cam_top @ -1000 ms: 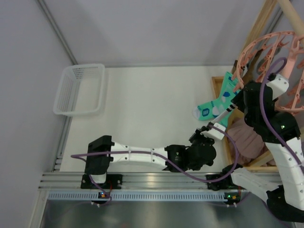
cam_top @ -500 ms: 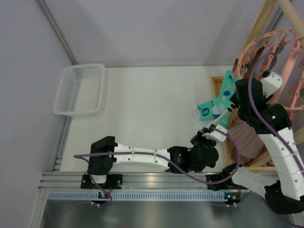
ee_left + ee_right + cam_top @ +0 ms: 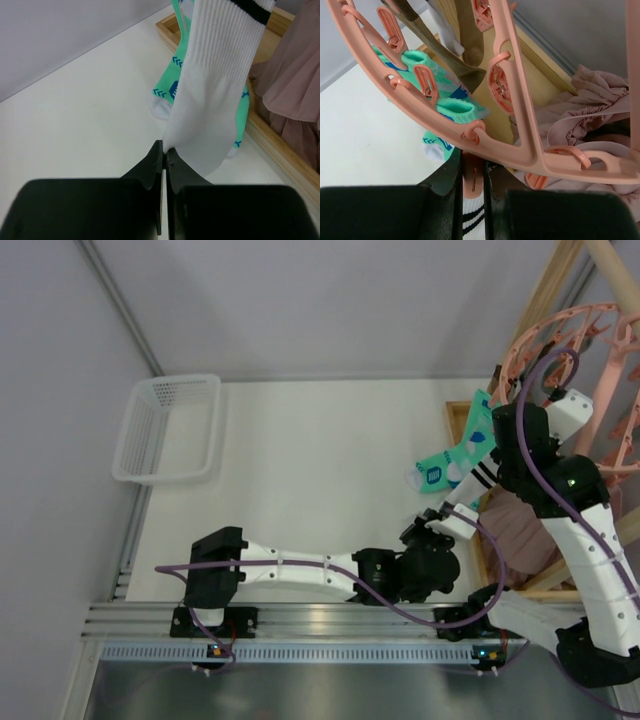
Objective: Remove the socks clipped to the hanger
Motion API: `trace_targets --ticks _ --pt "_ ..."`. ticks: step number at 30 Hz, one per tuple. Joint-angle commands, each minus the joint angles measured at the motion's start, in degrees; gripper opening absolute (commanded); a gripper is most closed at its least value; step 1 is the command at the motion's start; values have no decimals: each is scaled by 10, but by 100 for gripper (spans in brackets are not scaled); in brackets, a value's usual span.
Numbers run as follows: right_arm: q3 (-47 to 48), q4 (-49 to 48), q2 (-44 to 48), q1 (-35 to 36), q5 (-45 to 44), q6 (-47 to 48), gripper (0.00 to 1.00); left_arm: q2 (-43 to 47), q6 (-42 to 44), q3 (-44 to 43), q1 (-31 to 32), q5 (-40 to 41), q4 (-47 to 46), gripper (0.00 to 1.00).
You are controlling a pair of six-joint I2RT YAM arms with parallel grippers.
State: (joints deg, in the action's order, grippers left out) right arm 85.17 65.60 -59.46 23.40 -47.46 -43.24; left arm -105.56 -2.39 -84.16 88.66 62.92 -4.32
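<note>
The salmon-pink hanger [image 3: 560,340] hangs at the far right, its ring filling the right wrist view [image 3: 520,125]. Mint-green socks [image 3: 455,460] [image 3: 450,107] and brown socks [image 3: 470,35] hang from its clips. A white sock [image 3: 215,75] with dark cuff stripes [image 3: 475,220] hangs from one pink clip [image 3: 472,175]. My right gripper [image 3: 472,165] [image 3: 492,465] is shut on that clip, one finger on each side. My left gripper [image 3: 165,147] [image 3: 420,532] is shut on the white sock's lower end, and the sock stretches up from it.
A white plastic basket [image 3: 165,430] stands at the table's far left. A wooden frame [image 3: 545,300] carries the hanger, and its base rail [image 3: 270,140] runs along the table at the right. A pink cloth [image 3: 520,530] [image 3: 295,100] lies inside the frame.
My right gripper has stayed at the hanger's rim and closed from open onto the clip over the white sock. The left gripper keeps its grip and has barely moved.
</note>
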Motion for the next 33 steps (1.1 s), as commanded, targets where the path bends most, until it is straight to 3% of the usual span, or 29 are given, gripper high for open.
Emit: trace_targets --ticks 1,7,12,18,23,26,32,33 --pt "-2 -13 22 -4 -16 6 0 22 -4 10 5 12 -5 0" --pt "-31 -34 57 -4 4 18 0 73 -95 38 -49 -123 81 0" --pt "-46 -51 73 -4 14 34 0 136 -99 85 -71 -126 79 0" --pt "-57 -57 79 -5 27 25 0 132 -102 86 -71 -160 80 0" --pt "-54 -55 84 -5 40 32 0 137 -105 87 -74 -130 87 0" --pt "-61 -62 97 -4 71 40 0 169 -132 84 -112 -196 141 0" --pt "-83 -65 122 -4 93 44 0 269 -177 103 -267 -309 225 0" --pt "-85 -66 127 -4 95 46 0 280 -181 103 -317 -324 251 0"
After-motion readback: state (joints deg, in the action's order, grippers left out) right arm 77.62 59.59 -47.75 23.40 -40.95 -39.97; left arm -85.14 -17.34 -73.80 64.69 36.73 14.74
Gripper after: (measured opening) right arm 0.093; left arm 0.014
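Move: The left hand already grips the toe of the white striped sock. The white basket lies about 57 cm to its left, 25 cm ahead and 20 cm below. The hanger clip at the cuff is some 10 cm ahead, 11 cm right and 8 cm above this hand, with a green sock 14 cm ahead, 6 cm right and slightly lower. The right hand already pinches that clip; the white sock's middle is about 5 cm back, 6 cm left and 4 cm below it. Dipping about 2 cm first, the left hand tugs the white sock forward and left, checks with a slight backward give, then swings faster away from the clip towards the basket side, ending some 16 cm off with fingers tipped about 15 degrees further down and still gripping the toe. The right hand keeps squeezing the clip and eases back 2–3 cm. ##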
